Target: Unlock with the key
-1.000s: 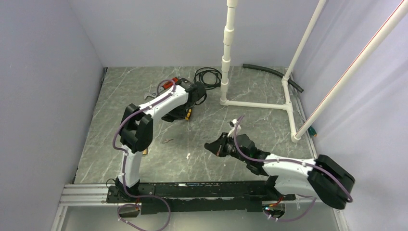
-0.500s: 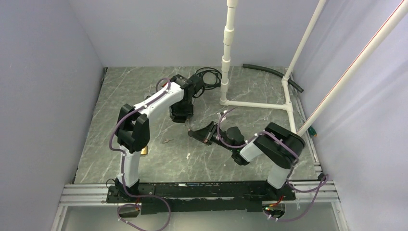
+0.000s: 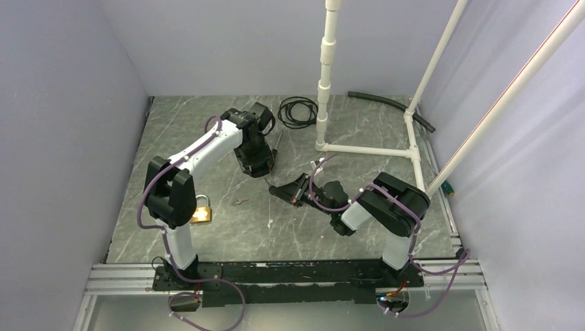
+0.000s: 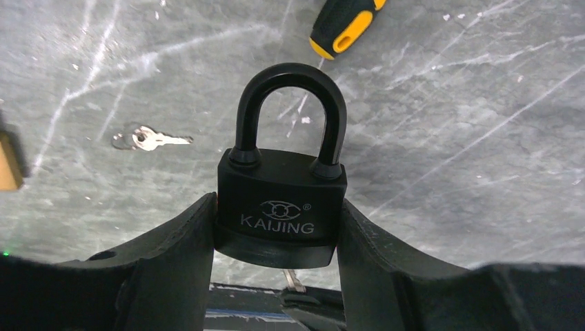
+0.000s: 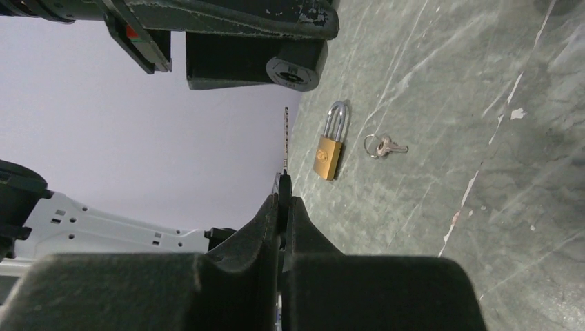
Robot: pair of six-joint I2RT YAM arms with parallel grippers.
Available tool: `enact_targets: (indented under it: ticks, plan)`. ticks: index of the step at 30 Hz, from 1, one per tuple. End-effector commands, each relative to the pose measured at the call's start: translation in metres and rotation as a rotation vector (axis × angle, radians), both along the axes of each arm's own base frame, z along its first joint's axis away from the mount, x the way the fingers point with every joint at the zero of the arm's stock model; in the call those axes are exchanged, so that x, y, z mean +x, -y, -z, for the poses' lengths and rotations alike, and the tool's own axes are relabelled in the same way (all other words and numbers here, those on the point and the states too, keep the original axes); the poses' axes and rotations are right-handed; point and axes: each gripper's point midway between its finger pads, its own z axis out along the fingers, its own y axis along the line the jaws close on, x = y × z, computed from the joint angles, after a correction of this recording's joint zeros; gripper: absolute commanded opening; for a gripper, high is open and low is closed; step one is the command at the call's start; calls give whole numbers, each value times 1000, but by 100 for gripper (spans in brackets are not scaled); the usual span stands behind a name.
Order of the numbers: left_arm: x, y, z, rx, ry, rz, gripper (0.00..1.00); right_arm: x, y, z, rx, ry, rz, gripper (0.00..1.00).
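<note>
My left gripper (image 4: 276, 205) is shut on the body of a black padlock (image 4: 279, 181) marked KAIJING, its shackle closed and pointing away from the wrist. In the top view this gripper (image 3: 256, 164) hangs over the middle of the table. My right gripper (image 5: 283, 198) is shut on a key (image 5: 285, 141), whose thin blade sticks out beyond the fingertips. The blade points toward the padlock's keyhole end (image 5: 295, 69), a short gap below it. From above, the right gripper (image 3: 281, 191) sits just right of and nearer than the left one.
A brass padlock (image 3: 201, 214) and a loose key on a ring (image 3: 239, 202) lie on the marble table to the left. A black and yellow screwdriver handle (image 4: 345, 27) lies beyond the black padlock. A white pipe frame (image 3: 365, 149) and a coiled black cable (image 3: 298, 110) stand at the back.
The left arm swung the black padlock slightly right and turned it toward the right arm. The right arm folded in and carried the key left, up close to the padlock.
</note>
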Motion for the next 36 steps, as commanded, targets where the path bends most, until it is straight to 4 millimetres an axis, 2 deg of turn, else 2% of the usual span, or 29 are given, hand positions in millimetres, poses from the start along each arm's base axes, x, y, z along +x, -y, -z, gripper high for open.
enact_targets:
  ticks: [1,5,7,12,16,19,22,32,36]
  plan:
    - [0,21,-17,-144,-30,-65,0,13,-3,-21,7,106,35,0]
    - [-7,31,-16,-209,-95,-108,0,16,-4,-15,-21,119,43,0]
    - [-12,24,-12,-155,-145,-160,0,17,-3,-13,-34,123,47,0]
    - [-37,-16,-8,154,-353,-338,0,16,-4,-9,-37,118,41,0]
    - [-50,-16,7,189,-486,-347,0,15,-8,-3,-18,93,26,0]
    - [-54,-26,14,222,-507,-388,0,13,-10,1,-1,76,10,0]
    - [-57,-34,13,240,-502,-414,0,11,-14,5,4,59,-4,0]
    - [-66,-35,14,236,-535,-440,0,3,-27,8,-27,66,-40,0]
    - [-67,-42,14,228,-558,-442,0,-5,-33,5,-36,101,-83,0]
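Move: The left hand grips the black padlock with its keyhole end towards the base; the key's middle lies about 7 cm back of this hand, 3 cm to its right and roughly 1 cm lower. From the right hand, already pinching the key, the padlock is some 8 cm ahead, 5 cm left and 1 cm higher. On the table about 12 cm below the left hand, the small keys lie 7 cm back and 5 cm left, the screwdriver handle 7 cm ahead and 4 cm right. Keeping its grip, the left hand dips a little to the right, then sinks about 5 cm while drawing back and left, swinging its fingertips towards the base and turning some 25 degrees counter-clockwise, so the padlock's keyhole end comes round to the key. The right hand keeps pinching the key nearly level, edges forward, drops about 3.5 cm alongside, then shifts some 2 cm left towards the padlock, bringing the key tip close beside the keyhole. ##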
